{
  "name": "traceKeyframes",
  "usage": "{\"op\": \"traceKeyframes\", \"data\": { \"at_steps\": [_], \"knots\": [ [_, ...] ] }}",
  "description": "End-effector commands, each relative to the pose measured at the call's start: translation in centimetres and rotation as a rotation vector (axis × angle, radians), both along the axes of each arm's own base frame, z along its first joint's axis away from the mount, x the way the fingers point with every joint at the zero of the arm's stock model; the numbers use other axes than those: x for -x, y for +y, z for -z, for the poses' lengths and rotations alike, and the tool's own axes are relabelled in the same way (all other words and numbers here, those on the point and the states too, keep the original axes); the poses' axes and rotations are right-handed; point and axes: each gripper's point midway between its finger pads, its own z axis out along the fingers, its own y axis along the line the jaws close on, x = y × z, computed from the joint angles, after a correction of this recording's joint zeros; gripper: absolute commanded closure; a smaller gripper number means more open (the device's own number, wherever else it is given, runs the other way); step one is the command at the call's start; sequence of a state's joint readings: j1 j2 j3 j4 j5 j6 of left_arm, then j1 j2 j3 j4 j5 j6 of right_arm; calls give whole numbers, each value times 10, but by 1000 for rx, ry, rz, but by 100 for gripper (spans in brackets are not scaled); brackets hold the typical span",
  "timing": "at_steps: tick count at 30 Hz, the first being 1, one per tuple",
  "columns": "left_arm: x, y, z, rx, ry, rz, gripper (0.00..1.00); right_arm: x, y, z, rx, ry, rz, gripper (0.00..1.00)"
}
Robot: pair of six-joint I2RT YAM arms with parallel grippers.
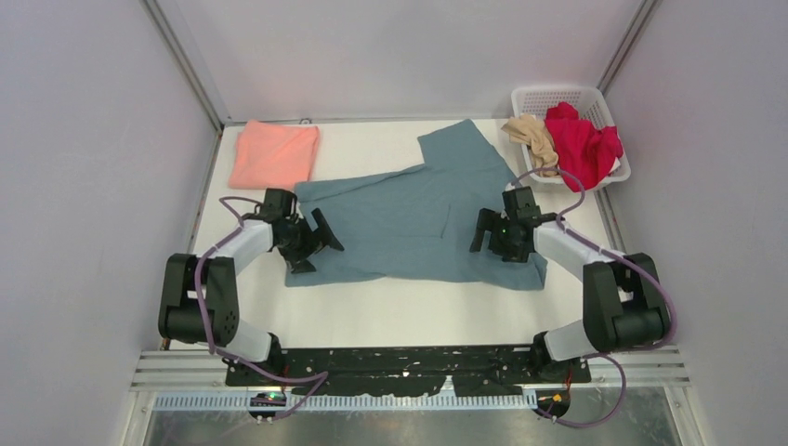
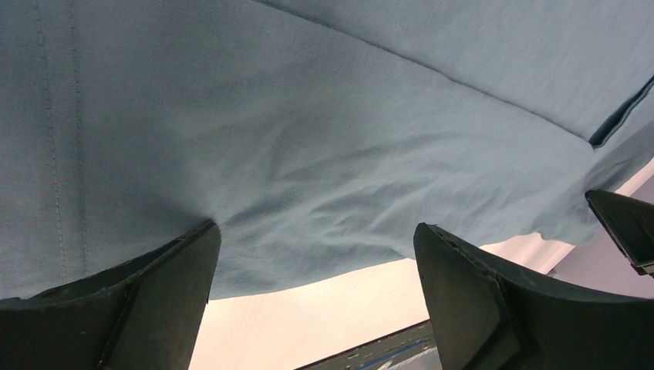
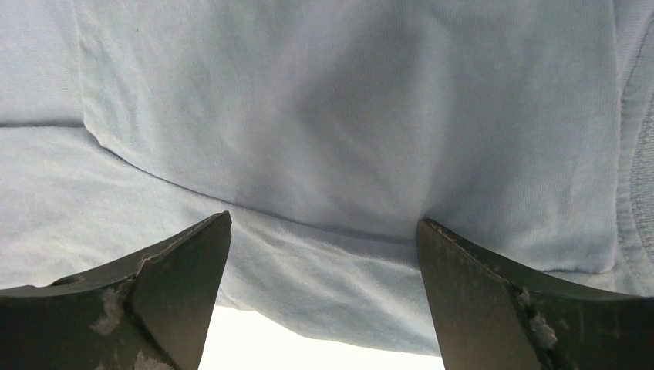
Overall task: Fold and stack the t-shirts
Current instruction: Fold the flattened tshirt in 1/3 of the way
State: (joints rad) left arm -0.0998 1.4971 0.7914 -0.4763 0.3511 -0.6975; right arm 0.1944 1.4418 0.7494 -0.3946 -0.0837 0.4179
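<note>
The large slate-blue t-shirt (image 1: 418, 218) lies spread across the middle of the table, one flap reaching to the back. My left gripper (image 1: 314, 243) is open over its left edge, with cloth between the spread fingers in the left wrist view (image 2: 324, 154). My right gripper (image 1: 483, 232) is open over its right part, fingers pressing down on the cloth in the right wrist view (image 3: 332, 139). A folded salmon-pink t-shirt (image 1: 274, 153) lies at the back left. The bright red t-shirt (image 1: 584, 141) and the beige t-shirt (image 1: 533, 137) hang out of the basket.
A white lattice basket (image 1: 565, 97) stands at the back right corner. The table (image 1: 390, 311) is covered in white, with grey walls on both sides and behind. The black base rail runs along the near edge.
</note>
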Motion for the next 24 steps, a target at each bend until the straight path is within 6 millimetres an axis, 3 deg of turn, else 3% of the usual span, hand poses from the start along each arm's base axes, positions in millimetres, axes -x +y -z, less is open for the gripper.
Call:
{"op": "traceKeyframes", "data": {
  "at_steps": [1, 3, 9, 12, 16, 20, 22, 24],
  "knots": [
    [58, 24, 17, -123, 137, 18, 0, 65, -14, 8, 28, 169, 54, 5],
    [79, 33, 18, -167, 179, 0, 0, 82, -14, 6, 14, 199, 46, 5],
    [130, 34, 27, -142, 213, -50, 0, 129, -11, 10, -38, 275, 41, 5],
    [136, 36, 25, -149, 174, -55, 1, 137, -7, 2, -60, 260, 43, 5],
    [130, 45, 15, -196, 123, -79, 1, 147, -12, -3, -38, 284, 80, 5],
    [118, 45, 1, -199, 82, -70, 0, 133, -19, -14, 0, 201, 103, 5],
    [107, 45, -13, -198, 35, -65, 0, 117, -21, -28, 11, 129, 101, 5],
    [91, 46, -32, -204, -31, -76, 0, 91, -17, -57, -6, 11, 84, 5]
  ]
}}
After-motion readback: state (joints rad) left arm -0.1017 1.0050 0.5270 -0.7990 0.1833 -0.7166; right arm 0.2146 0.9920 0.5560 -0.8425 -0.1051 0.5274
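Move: Both open grippers rest on the gray-blue t-shirt. The near table edge lies straight back about 22 cm from either hand. From the left hand, the t-shirt's near left corner is some 6 cm back and 10 cm left, and the folded peach shirt roughly 26 cm ahead and 13 cm left. From the right hand, the t-shirt's near right corner is about 8 cm back and 13 cm right. All sit about level with the fingertips, at most a centimetre or two below. Wide-open fingertips of both hands, already down on the t-shirt, drag it back together towards the near table edge, fast at first and then easing off. The left goes about 12 cm, drifting left, its left side tilting up a little. The right goes some 13 cm, its fingers swinging 10 to 15 degrees closer to straight down, and rises about a centimetre at the end. ##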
